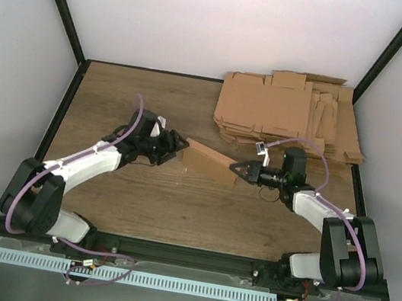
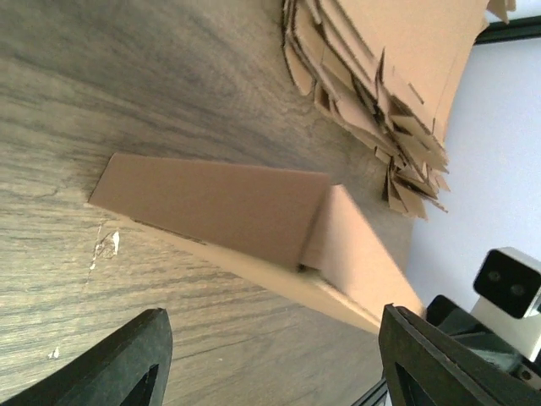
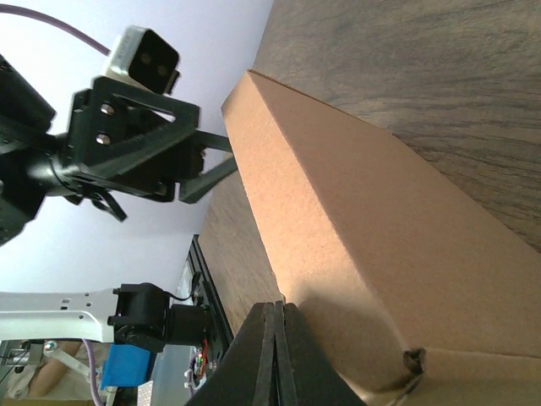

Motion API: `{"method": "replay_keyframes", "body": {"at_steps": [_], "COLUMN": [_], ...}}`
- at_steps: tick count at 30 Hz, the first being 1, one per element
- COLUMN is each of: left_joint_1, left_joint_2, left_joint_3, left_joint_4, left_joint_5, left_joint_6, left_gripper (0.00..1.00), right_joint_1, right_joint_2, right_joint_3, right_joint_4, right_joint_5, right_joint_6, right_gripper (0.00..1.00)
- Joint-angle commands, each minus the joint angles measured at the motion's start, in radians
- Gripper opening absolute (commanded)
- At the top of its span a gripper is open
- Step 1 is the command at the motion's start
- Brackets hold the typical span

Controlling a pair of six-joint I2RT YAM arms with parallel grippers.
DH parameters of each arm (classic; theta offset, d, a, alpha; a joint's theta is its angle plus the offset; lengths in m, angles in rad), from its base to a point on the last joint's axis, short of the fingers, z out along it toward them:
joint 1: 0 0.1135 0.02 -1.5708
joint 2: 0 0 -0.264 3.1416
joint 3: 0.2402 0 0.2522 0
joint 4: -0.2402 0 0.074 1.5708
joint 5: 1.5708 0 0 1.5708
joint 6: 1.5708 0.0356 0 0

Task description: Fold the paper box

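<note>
The paper box (image 1: pixel 209 161) is a brown cardboard piece folded into a low wedge shape over the middle of the table. In the left wrist view the paper box (image 2: pixel 228 203) lies just beyond my fingers, with one flap raised at its right end. My left gripper (image 1: pixel 179 147) is at the box's left end and stands open (image 2: pixel 272 313) with nothing between its fingers. My right gripper (image 1: pixel 237 170) is at the box's right end. It is shut (image 3: pixel 275 306), and its closed tips pinch the edge of the paper box (image 3: pixel 363 228), holding it up.
A pile of flat brown cardboard blanks (image 1: pixel 292 113) lies at the back right, near the right wall, and shows in the left wrist view as well (image 2: pixel 380 76). Black frame rails edge the wooden table (image 1: pixel 117 98). White walls enclose the cell.
</note>
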Motion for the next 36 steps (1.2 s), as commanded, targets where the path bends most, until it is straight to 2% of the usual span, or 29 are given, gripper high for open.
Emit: {"method": "replay_keyframes", "body": {"at_steps": [1,5,8,12,14,15,21,26,32,36], "left_joint_1": [0.012,0.025,0.034,0.046,0.052,0.053,0.055,0.057,0.07,0.07], "left_joint_2": [-0.055,-0.064,-0.059,-0.033,-0.001,0.02,0.093,0.142,0.211,0.228], "left_joint_3": [0.089,0.164,0.214,0.249,0.252,0.252,0.189,0.12,-0.013,-0.021], "left_joint_4": [-0.127,-0.188,-0.208,-0.16,-0.111,-0.088,0.066,0.143,0.349,0.352], "left_joint_5": [-0.049,-0.044,-0.033,0.054,0.133,0.169,0.267,0.286,0.307,0.323], "left_joint_6": [0.075,0.115,0.145,0.171,0.166,0.157,0.097,0.089,0.036,0.042], "left_gripper": [0.7,0.7,0.62,0.33,0.11,0.05,0.04,0.04,0.04,0.04], "right_joint_1": [-0.002,-0.003,-0.002,-0.002,-0.002,-0.002,-0.002,-0.002,-0.002,-0.003], "right_joint_2": [0.039,0.037,0.04,0.04,0.038,0.038,0.038,0.04,0.041,0.019], "right_joint_3": [0.0,0.007,0.009,0.01,0.012,0.014,0.018,0.016,0.02,0.043], "right_joint_4": [-0.105,-0.113,-0.116,-0.12,-0.125,-0.126,-0.126,-0.126,-0.128,-0.157], "right_joint_5": [0.112,0.113,0.112,0.112,0.112,0.112,0.11,0.113,0.109,0.099], "right_joint_6": [-0.029,-0.035,-0.038,-0.041,-0.043,-0.044,-0.045,-0.047,-0.049,-0.053], "right_gripper": [0.01,0.01,0.01,0.01,0.01,0.01,0.01,0.01,0.01,0.01]}}
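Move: The box stands on edge between the hands. Its middle is about 9 cm to the left hand's right, roughly level with it fore and aft and some 5 cm below. The right gripper's shut tips are about 15 cm to the left hand's right and 2 cm back. The cardboard stack lies some 28 cm right of the left hand, 18 cm ahead and 10 cm below. From the right hand the box's middle is about 6 cm left, 3 cm ahead and 5 cm below. With its fingers newly shut, the left hand comes down onto the top of the box's left end, while the right hand's shut tips stay on the right end. To get there it rises about 8 cm beside the box with open fingers, drifting slightly forward, closes them near the top, then goes some 3 cm right and sinks about 7 cm, rolling and turning a little clockwise. ##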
